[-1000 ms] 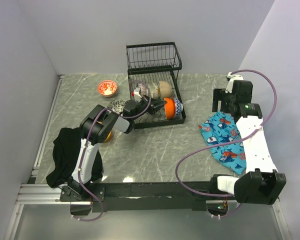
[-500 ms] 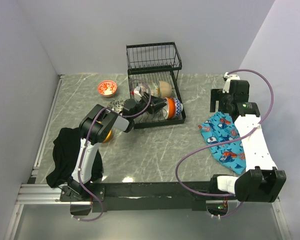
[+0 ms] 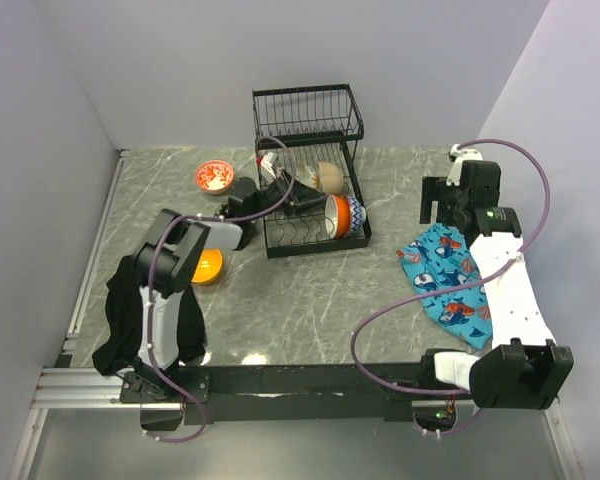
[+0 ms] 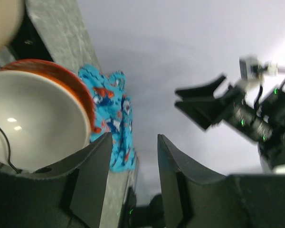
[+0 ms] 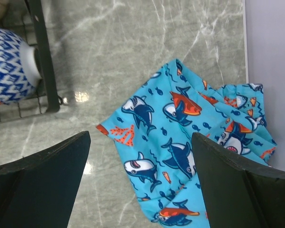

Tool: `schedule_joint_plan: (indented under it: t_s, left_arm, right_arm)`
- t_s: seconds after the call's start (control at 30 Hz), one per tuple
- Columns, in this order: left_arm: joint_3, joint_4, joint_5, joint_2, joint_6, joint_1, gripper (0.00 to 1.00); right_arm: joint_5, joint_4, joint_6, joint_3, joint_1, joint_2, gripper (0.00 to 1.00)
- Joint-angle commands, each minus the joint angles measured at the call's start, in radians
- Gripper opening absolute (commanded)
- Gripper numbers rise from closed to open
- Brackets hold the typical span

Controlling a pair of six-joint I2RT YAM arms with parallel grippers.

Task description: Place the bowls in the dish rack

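The black wire dish rack (image 3: 308, 115) stands at the back middle. In its lower tray stand on edge a beige bowl (image 3: 330, 177), an orange bowl with a white inside (image 3: 337, 215) (image 4: 33, 123) and a blue patterned bowl (image 3: 356, 214) (image 5: 9, 66). A red bowl (image 3: 214, 177) and a plain orange bowl (image 3: 207, 267) sit on the table to the left. My left gripper (image 3: 302, 200) (image 4: 134, 142) is open and holds nothing, just left of the orange and white bowl. My right gripper (image 3: 435, 203) (image 5: 140, 142) hangs wide open over the shark-print cloth.
The blue shark-print cloth (image 3: 448, 280) (image 5: 190, 137) lies at the right, under the right arm. A black cloth (image 3: 125, 310) is heaped at the left front by the left arm's base. The rack stands well to the left of the right gripper.
My left gripper has opened and let go of the orange and white bowl in the rack's lower tray. The left arm has shifted slightly left, uncovering more of the orange bowl on the table.
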Motion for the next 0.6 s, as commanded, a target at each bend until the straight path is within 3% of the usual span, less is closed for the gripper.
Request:
schedule_joint_plan:
  t_s: [0.0,0.07,0.1,0.13,0.17,0.2,0.33,0.43,0.57]
  left_arm:
    - [-0.021,-0.185,0.273,-0.242,0.324,0.019,0.48]
    - [-0.018,-0.409,0.382,-0.340,0.530,0.028,0.49]
    - [-0.008,-0.677,0.407,-0.433,0.786,0.037,0.49]
    - [0.037,-0.870,0.413,-0.477,0.941,0.042,0.50]
    - [0.067,-1.033,0.384,-0.514,1.100,0.047,0.51]
    - [0.097,-1.338,0.352,-0.575,1.387,0.054,0.52]
    - [0.172,-1.769,0.174,-0.672,1.833,0.126,0.53]
    - [0.106,-1.977,0.039,-0.739,2.123,0.205,0.52]
    - [-0.030,-1.999,-0.094,-0.844,2.318,0.271,0.50]
  right_arm:
    - [-0.026,0.062,0.032,-0.017,0.005,-0.057,0.95]
    - [-0.026,0.074,0.040,-0.035,0.007,-0.076,0.95]
    - [-0.052,0.082,0.043,-0.045,0.007,-0.083,0.95]
    - [-0.056,0.089,0.046,-0.054,0.007,-0.090,0.95]
    - [-0.061,0.103,0.049,-0.072,0.007,-0.106,0.95]
    - [-0.082,0.111,0.049,-0.083,0.007,-0.115,0.95]
    - [-0.124,0.169,0.039,-0.141,0.010,-0.162,0.95]
    - [-0.138,0.217,0.035,-0.184,0.013,-0.192,0.95]
    - [-0.162,0.249,0.049,-0.194,0.013,-0.215,0.95]
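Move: The left hand is empty and above the dish rack. The yellow bowl is about 32 cm to its left, 13 cm back and 16 cm down; the black-and-white bowl is roughly 22 cm left, level fore and aft and 16 cm below. The orange-rimmed bowl just racked sits some 5 cm right and 8 cm under the hand, level fore and aft. From the right hand, the yellow bowl is about 64 cm left, 6 cm back and 20 cm lower. Pull the left gripper up and back off the rack, clear of the orange-rimmed bowl, then swing it fast to the left and dip towards the yellow bowl, ending about 19 cm left. Roll the wrist hard on the way, some 80 degrees, so the level fingers tip down; keep them half open. Ease the empty right hand slightly left and back. ##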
